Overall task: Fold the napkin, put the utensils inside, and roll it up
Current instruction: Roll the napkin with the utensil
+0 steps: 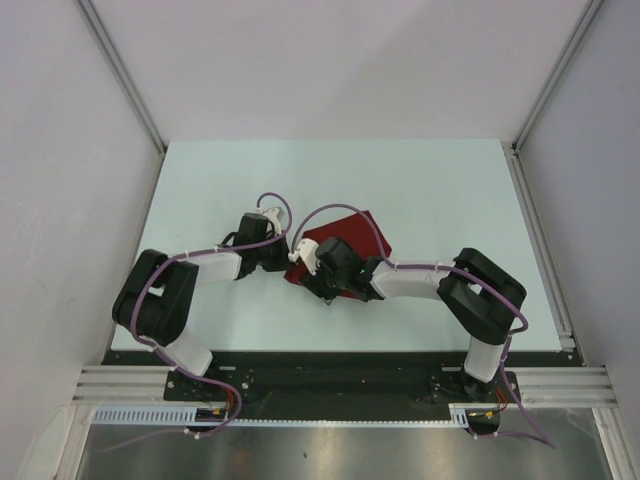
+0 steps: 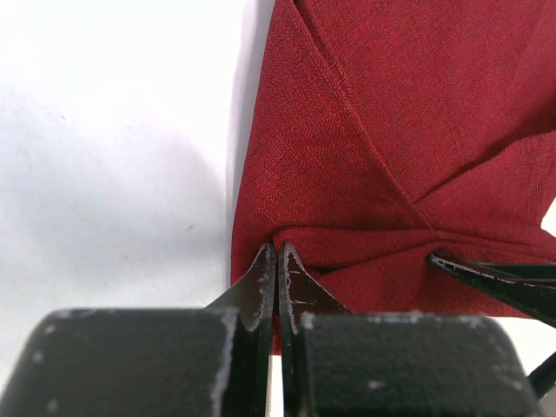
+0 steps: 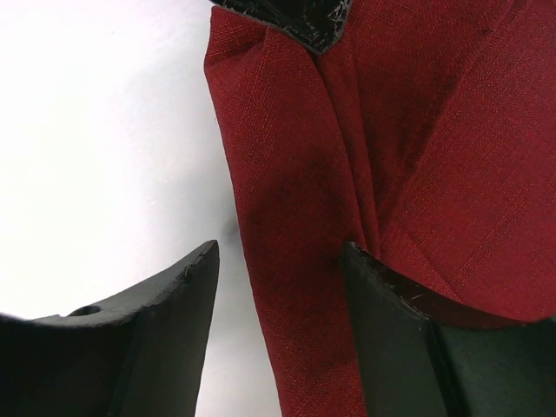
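Note:
The dark red napkin lies folded at the middle of the table, its near-left edge bunched into a narrow ridge. My left gripper is shut on the napkin's left corner, and creases run toward its tips. My right gripper stands open astride that ridge, one finger over bare table, the other finger on the cloth. In the top view it sits just right of the left one. The utensils are out of view.
The pale table has white walls on three sides with metal rails at the corners. Both arms reach in from the near edge and meet at the napkin, purple cables looping over them. The right gripper's finger shows in the left wrist view.

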Controlling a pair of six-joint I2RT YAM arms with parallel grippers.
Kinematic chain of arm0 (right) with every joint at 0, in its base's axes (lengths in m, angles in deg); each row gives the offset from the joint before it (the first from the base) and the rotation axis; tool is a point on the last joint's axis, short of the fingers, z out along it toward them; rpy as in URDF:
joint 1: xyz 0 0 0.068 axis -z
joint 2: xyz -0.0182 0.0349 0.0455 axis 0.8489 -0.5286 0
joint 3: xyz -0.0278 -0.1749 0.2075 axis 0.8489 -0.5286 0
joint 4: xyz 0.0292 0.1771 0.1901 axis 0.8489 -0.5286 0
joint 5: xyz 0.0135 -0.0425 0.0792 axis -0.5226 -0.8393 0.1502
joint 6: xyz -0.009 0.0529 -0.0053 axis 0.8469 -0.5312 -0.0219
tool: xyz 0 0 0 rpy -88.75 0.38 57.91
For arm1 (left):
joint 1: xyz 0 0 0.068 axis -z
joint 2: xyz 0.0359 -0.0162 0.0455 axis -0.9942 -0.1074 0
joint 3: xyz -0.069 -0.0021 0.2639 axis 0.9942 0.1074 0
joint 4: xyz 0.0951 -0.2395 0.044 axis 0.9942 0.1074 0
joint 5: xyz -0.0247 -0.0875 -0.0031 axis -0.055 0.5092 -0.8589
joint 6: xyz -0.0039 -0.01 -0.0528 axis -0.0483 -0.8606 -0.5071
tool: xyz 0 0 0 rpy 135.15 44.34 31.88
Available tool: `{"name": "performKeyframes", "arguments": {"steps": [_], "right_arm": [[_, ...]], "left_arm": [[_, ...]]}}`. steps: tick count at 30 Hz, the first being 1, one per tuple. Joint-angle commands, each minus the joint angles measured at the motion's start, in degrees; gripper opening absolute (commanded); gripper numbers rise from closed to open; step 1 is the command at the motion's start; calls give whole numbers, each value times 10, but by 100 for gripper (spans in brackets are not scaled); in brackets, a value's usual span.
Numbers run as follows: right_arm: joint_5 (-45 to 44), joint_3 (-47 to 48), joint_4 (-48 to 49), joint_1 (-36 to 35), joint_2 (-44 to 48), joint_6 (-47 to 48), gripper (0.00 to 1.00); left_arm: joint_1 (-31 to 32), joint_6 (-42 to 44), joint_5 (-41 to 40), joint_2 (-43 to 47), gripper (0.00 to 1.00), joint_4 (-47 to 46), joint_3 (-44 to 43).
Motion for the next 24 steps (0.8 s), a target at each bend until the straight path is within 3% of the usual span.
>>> {"name": "performKeyframes", "arguments": {"steps": [1,11,14,19,23,24], "right_arm": [[-19,2,3,0,10,16,64],[38,27,-81,34,-41,-23,61],[73,38,-114,46,-61,-42,54],[164,39,-161,59,-81,-61,33],[249,33,-176,69,-92,-75,26],[263,31,-175,71,-93,-80,24]], "left_arm": [[-11,10,-25,-18,0,22,-6],[-11,9,-15,-13,0,15,-5],[-11,3,-10,-6,2,12,-6],[-16,-4,-35,51,32,15,-2],[-20,-18,-63,103,55,10,16],[-20,-20,-67,110,64,8,29]]}}
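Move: The napkin's left corner is already between the shut left fingers, practically at the hand point. Its rolled near edge lies between the open right fingers, about 1 cm ahead and 1 cm below. From the right hand, the pinched left corner is some 6 cm ahead and 6 cm left; the napkin's far corner about 17 cm ahead and 10 cm right; its right corner roughly 10 cm ahead and 15 cm right. The napkin's near edge gets pinched by the right hand, which eases down, forward and to its right, about 1 cm each, tips its fingers down some 15 degrees and closes them from both sides of the rolled cloth. Late on, the left fingers open off the corner and lift clear by about 2 cm, drifting left. ##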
